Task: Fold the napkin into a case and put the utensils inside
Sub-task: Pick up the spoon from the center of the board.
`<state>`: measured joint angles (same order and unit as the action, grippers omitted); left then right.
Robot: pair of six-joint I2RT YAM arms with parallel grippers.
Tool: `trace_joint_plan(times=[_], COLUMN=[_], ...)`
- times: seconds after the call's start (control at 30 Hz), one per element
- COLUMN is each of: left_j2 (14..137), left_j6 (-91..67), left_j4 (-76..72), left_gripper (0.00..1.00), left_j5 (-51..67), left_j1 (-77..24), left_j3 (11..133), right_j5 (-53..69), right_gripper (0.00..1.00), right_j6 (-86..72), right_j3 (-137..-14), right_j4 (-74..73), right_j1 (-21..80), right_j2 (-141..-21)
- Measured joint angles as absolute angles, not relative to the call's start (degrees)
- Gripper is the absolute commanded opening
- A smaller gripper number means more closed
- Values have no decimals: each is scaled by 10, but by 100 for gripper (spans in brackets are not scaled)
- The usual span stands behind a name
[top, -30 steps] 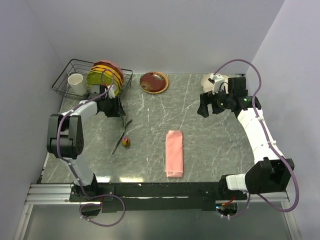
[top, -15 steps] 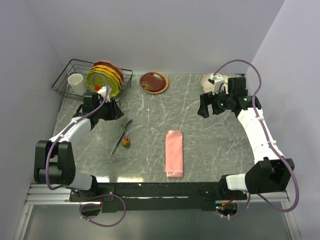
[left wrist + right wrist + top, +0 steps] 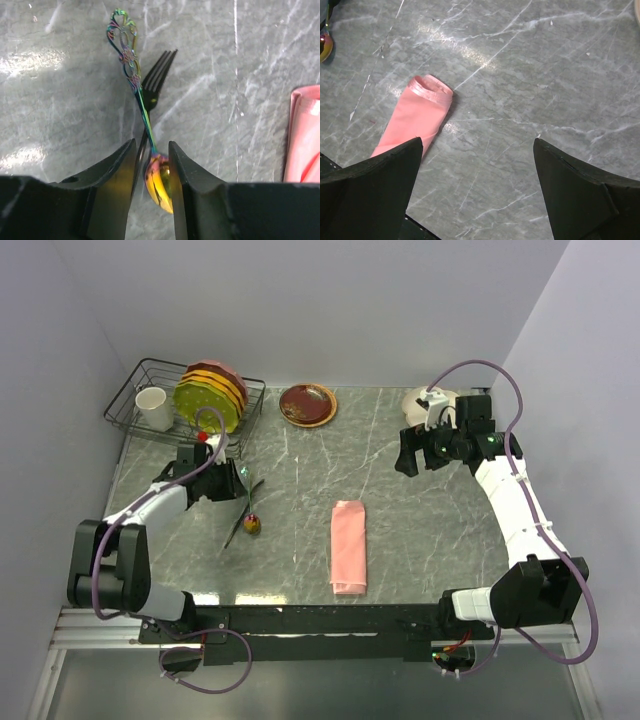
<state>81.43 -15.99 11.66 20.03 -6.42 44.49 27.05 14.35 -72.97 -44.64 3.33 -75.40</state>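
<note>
The napkin (image 3: pixel 349 545) lies as a narrow salmon-pink case in the middle of the table, its open rolled end (image 3: pixel 431 87) in the right wrist view. The utensils lie crossed to its left: a spoon (image 3: pixel 251 524) with a gold bowl (image 3: pixel 159 184) and an iridescent handle, and a dark fork (image 3: pixel 155 82). My left gripper (image 3: pixel 232 490) hovers over them, and in its wrist view the gripper (image 3: pixel 151 145) has narrowed jaws either side of the spoon bowl and fork handle, with a gap showing. My right gripper (image 3: pixel 415 455) hangs wide open at the far right, seen empty in its wrist view (image 3: pixel 478 145).
A wire rack (image 3: pixel 135 385) at the back left holds a white cup (image 3: pixel 153 407) and upright plates (image 3: pixel 210 395). A brown plate (image 3: pixel 307 404) sits at the back centre. A white bowl (image 3: pixel 422 400) is behind my right gripper.
My left arm has swung from beside the rack down and toward the utensils, and its jaws have narrowed. The right arm, the napkin and the utensils have not moved.
</note>
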Motion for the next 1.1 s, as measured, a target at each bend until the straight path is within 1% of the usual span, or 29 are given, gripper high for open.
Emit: trace_joint_plan(times=[0.4,0.5,0.8,0.83,0.97,1.0,1.03,1.1], left_j2=[900,917,942,942,936,932,925,912], left_j6=[-213,-224,-248,-249,-252,-253,-254,-255], left_j4=[47,35,3,2,3,3,3,3], left_gripper=[38,35,20,17,9,4,1,1], left_j5=[206,206,218,221,227,229,230,231], left_j1=[-64,-64,-64,-64,-64,-64,-64,-64], left_j3=[447,447,448,448,449,449,449,449], right_j5=[270,270,263,263,263,263,264,264], right_gripper=[100,100,100,100,100,100,100,100], right_j6=[143,142,144,144,144,144,144,144], right_j3=[-726,-726,-726,-726,-726,-726,-726,-726], right_j4=[-453,-453,-460,-460,-461,-461,-461,-461], right_j1=[33,33,33,33,33,33,33,33], right_j2=[-734,-732,-732,-732,-733,-733,-733,-734])
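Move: The spoon's middle lies some 5 cm below the left hand, about 1 cm ahead and 2 cm to its right, with the handle pointing outward and the bowl nearer the base. The fork crosses it, its middle about 3 cm nearer the base and 1 cm farther left than the spoon's. From the left hand, the folded napkin is roughly 10 cm back and 23 cm right, the dish rack 22 cm ahead and 14 cm left. From the right hand the spoon lies about 38 cm left, level with it and 20 cm below. The left hand, its half-open fingers pointing down and outward, sinks about 4.5 cm to the spoon's handle while easing some 2.5 cm forward and slightly right, tilting by less than 10 degrees. Late in the descent the fingers start to close, pinch the handle near its middle above the fork and shut almost fully, and the hand then turns upward, rising about 2 cm with the spoon in its grip. ##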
